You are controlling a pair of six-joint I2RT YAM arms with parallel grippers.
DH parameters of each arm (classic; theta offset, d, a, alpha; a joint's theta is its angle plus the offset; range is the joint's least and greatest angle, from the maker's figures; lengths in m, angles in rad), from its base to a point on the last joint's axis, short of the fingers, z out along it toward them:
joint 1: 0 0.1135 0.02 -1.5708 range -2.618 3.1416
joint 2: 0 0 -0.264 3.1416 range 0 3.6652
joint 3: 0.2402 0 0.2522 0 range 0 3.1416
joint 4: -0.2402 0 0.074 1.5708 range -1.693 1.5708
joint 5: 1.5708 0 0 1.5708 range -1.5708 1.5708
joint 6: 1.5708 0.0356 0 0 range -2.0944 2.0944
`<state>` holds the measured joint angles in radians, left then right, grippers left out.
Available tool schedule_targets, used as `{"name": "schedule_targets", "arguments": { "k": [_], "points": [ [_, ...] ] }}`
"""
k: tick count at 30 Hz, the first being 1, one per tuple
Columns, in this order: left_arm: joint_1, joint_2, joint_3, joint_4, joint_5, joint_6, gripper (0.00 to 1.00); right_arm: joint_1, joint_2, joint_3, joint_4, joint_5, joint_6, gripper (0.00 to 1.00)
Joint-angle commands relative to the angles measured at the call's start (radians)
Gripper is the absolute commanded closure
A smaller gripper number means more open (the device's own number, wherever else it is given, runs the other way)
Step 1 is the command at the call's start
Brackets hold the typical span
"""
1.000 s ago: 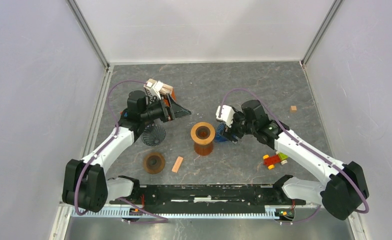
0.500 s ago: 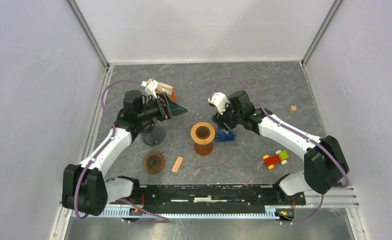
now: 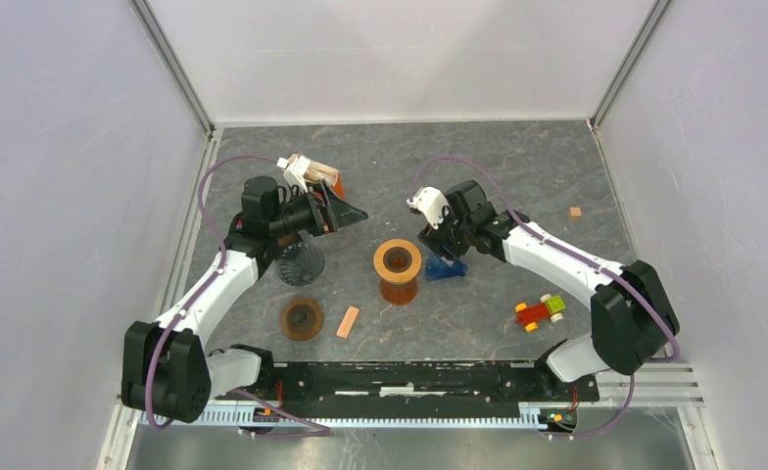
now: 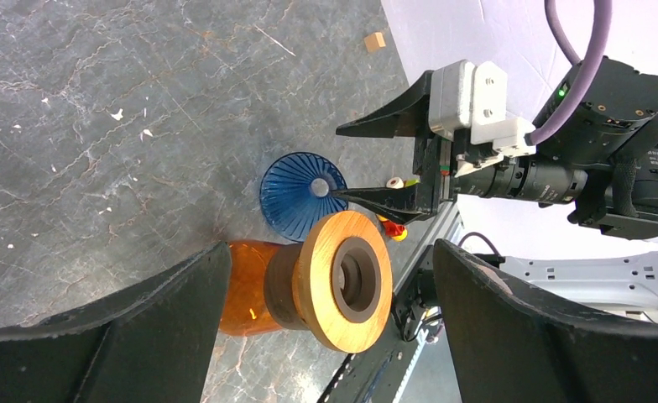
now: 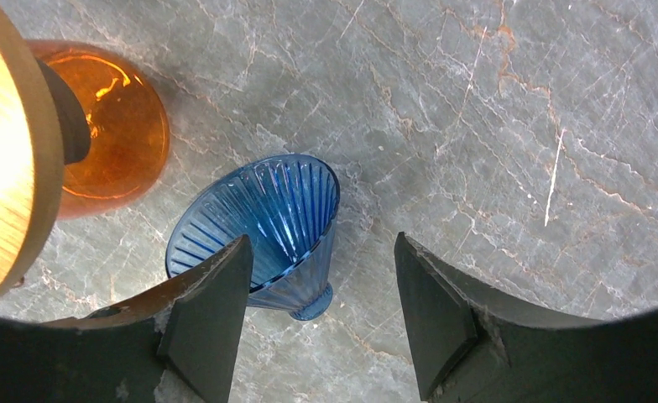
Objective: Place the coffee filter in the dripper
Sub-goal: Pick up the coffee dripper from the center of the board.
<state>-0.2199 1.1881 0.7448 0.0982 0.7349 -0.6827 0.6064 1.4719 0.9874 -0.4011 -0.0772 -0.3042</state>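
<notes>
A blue ribbed dripper [image 3: 442,266] lies on its side on the grey table, right of the orange stand with a wooden top [image 3: 397,266]. My right gripper [image 3: 446,253] hangs just above the blue dripper [image 5: 258,222], open; its fingers straddle the dripper's narrow end without touching it. My left gripper [image 3: 349,213] is open and empty, and it points at the wooden top [image 4: 342,281] from the far left. A tan stack [image 3: 329,182] shows behind the left wrist; whether it is the coffee filter I cannot tell.
A dark ribbed cone [image 3: 302,262] stands under the left forearm. A brown ring [image 3: 302,318] and an orange block [image 3: 347,321] lie near the front. A toy car [image 3: 540,311] sits front right, a small wooden cube [image 3: 575,211] far right.
The right gripper turned, came down over the blue dripper and narrowed a little. The left gripper drew back slightly and opened a touch more.
</notes>
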Motion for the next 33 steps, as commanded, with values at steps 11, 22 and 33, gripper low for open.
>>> {"name": "schedule_targets", "arguments": {
  "k": [11, 22, 33],
  "points": [
    [0.005, -0.004, -0.014, 0.08, 0.024, -0.025, 0.02, -0.005, -0.119, -0.057, -0.092, 0.098, -0.089, 0.36],
    [0.006, -0.02, -0.028, 0.084, 0.024, -0.014, 0.01, -0.005, -0.201, -0.15, -0.119, 0.184, -0.131, 0.42],
    [0.005, -0.02, -0.03, 0.097, 0.028, -0.025, 0.0, -0.005, -0.251, -0.222, -0.113, 0.298, -0.159, 0.58]
  ]
}}
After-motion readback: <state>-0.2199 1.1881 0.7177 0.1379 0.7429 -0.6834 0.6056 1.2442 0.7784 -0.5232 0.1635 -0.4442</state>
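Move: The blue coffee dripper lies on its side with its mouth to the left, its middle about 2 cm left of the right hand, 2 cm back and some 5 cm below. The orange carafe with the wooden collar on top stands roughly 11 cm to the hand's left and 4 cm back; the toy car is about 18 cm to its right and 12 cm back. From the left hand, the dripper is some 20 cm right, 3 cm back and 16 cm lower. The blue dripper is dragged along the board by the right hand's back-left finger, its tip at the mouth's rim. The hand goes about 8.5 cm right and 4 cm back, away from the carafe, dipping slightly; the fingers swing some 15 degrees closer to straight down and close from about two-thirds to under half open, without pinching. ##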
